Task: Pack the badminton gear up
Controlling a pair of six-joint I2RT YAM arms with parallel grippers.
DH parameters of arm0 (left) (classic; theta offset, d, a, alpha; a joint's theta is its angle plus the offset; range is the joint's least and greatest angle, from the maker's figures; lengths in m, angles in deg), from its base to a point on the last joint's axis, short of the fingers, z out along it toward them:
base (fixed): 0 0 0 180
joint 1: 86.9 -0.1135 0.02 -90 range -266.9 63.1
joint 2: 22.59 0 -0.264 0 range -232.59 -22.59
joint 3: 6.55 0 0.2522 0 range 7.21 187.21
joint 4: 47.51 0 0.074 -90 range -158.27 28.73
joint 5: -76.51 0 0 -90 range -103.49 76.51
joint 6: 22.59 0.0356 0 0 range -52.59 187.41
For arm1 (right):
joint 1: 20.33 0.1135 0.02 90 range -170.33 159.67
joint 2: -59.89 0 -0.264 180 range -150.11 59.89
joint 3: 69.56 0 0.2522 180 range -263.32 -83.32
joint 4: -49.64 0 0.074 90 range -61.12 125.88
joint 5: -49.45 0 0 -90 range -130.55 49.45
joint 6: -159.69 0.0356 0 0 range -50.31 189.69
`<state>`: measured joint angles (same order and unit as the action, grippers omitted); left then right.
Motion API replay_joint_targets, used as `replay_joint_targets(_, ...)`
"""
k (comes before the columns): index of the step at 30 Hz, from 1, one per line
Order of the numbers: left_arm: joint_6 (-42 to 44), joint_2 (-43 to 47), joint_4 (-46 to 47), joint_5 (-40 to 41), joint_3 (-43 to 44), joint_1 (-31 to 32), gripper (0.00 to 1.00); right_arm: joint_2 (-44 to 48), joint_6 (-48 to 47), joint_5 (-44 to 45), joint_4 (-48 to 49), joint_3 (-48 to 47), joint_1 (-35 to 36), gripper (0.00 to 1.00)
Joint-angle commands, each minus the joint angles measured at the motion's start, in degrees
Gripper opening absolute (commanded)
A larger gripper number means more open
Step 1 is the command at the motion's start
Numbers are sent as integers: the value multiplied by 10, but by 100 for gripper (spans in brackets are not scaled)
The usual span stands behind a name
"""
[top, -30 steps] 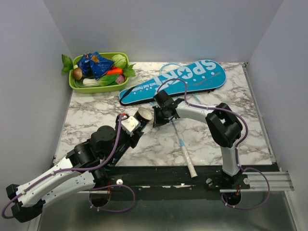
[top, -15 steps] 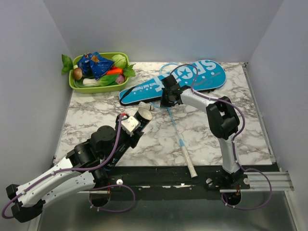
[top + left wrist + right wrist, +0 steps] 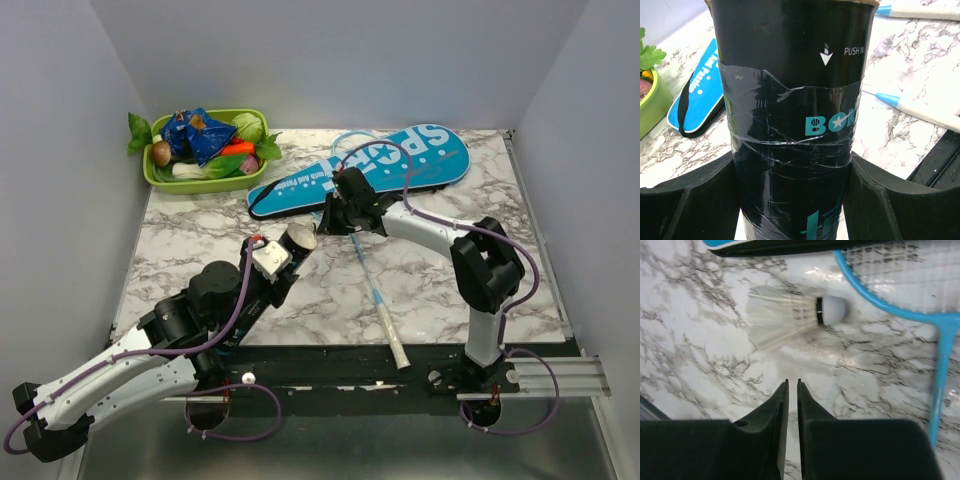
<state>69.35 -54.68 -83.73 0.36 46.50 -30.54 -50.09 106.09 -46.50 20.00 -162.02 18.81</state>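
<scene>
My left gripper point(image 3: 792, 200) is shut on the dark clear tube point(image 3: 790, 100), which is tilted between its pads; the tube's open mouth point(image 3: 300, 237) shows in the top view. My right gripper point(image 3: 792, 381) hovers low over the marble with a narrow gap between its jaws and nothing in them. A white feather shuttlecock point(image 3: 795, 315) lies on its side just ahead of the fingertips. Beside it is a light-blue racket head point(image 3: 880, 305), whose shaft and white butt point(image 3: 393, 335) run toward the near edge. The blue "SPORT" cover point(image 3: 390, 165) lies behind.
A green tray point(image 3: 160, 178) of toy vegetables sits at the back left corner. The handles of two rackets point(image 3: 920, 110) lie right of the tube. Grey walls close in both sides of the marble table point(image 3: 200, 240).
My right gripper swung up over the cover, then came back down and left toward the shuttlecock, and its jaws parted slightly. The left arm and tube have not moved.
</scene>
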Motion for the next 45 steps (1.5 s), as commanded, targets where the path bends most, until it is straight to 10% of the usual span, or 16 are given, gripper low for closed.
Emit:
replay_joint_targets(1, 0, 6, 11, 2, 8, -1, 0, -3, 0, -30, 35, -41, 13, 7)
replay_joint_targets(17, -3, 22, 12, 8, 8, -1, 0, -120, 64, -64, 30, -182, 83, 0)
replay_joint_targets(45, -4, 22, 13, -6, 8, -1, 0, -58, 155, 137, 22, 9, 86, 0)
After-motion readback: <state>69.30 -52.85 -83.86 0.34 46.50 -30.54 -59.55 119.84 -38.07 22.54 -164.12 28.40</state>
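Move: The shuttlecock lies on the table about 5 cm ahead of the empty right hand, 6 cm to its left and 5 cm below. The racket throat is roughly 6 cm ahead and 6 cm to the right of that hand; the middle of the blue bag is about 20 cm ahead and 10 cm to its right, both near table height. From the left hand, which holds the tube, the shuttlecock is some 22 cm straight ahead and 21 cm lower. The right fingertips end down at the shuttlecock's feathered skirt, seemingly touching it, shut and with nothing gripped. They close early from a small gap as the hand rises 5 cm and swings about 12 cm left, then it comes back, down and to the right, ending low beside the feathers. The left hand keeps its grip on the tube. ##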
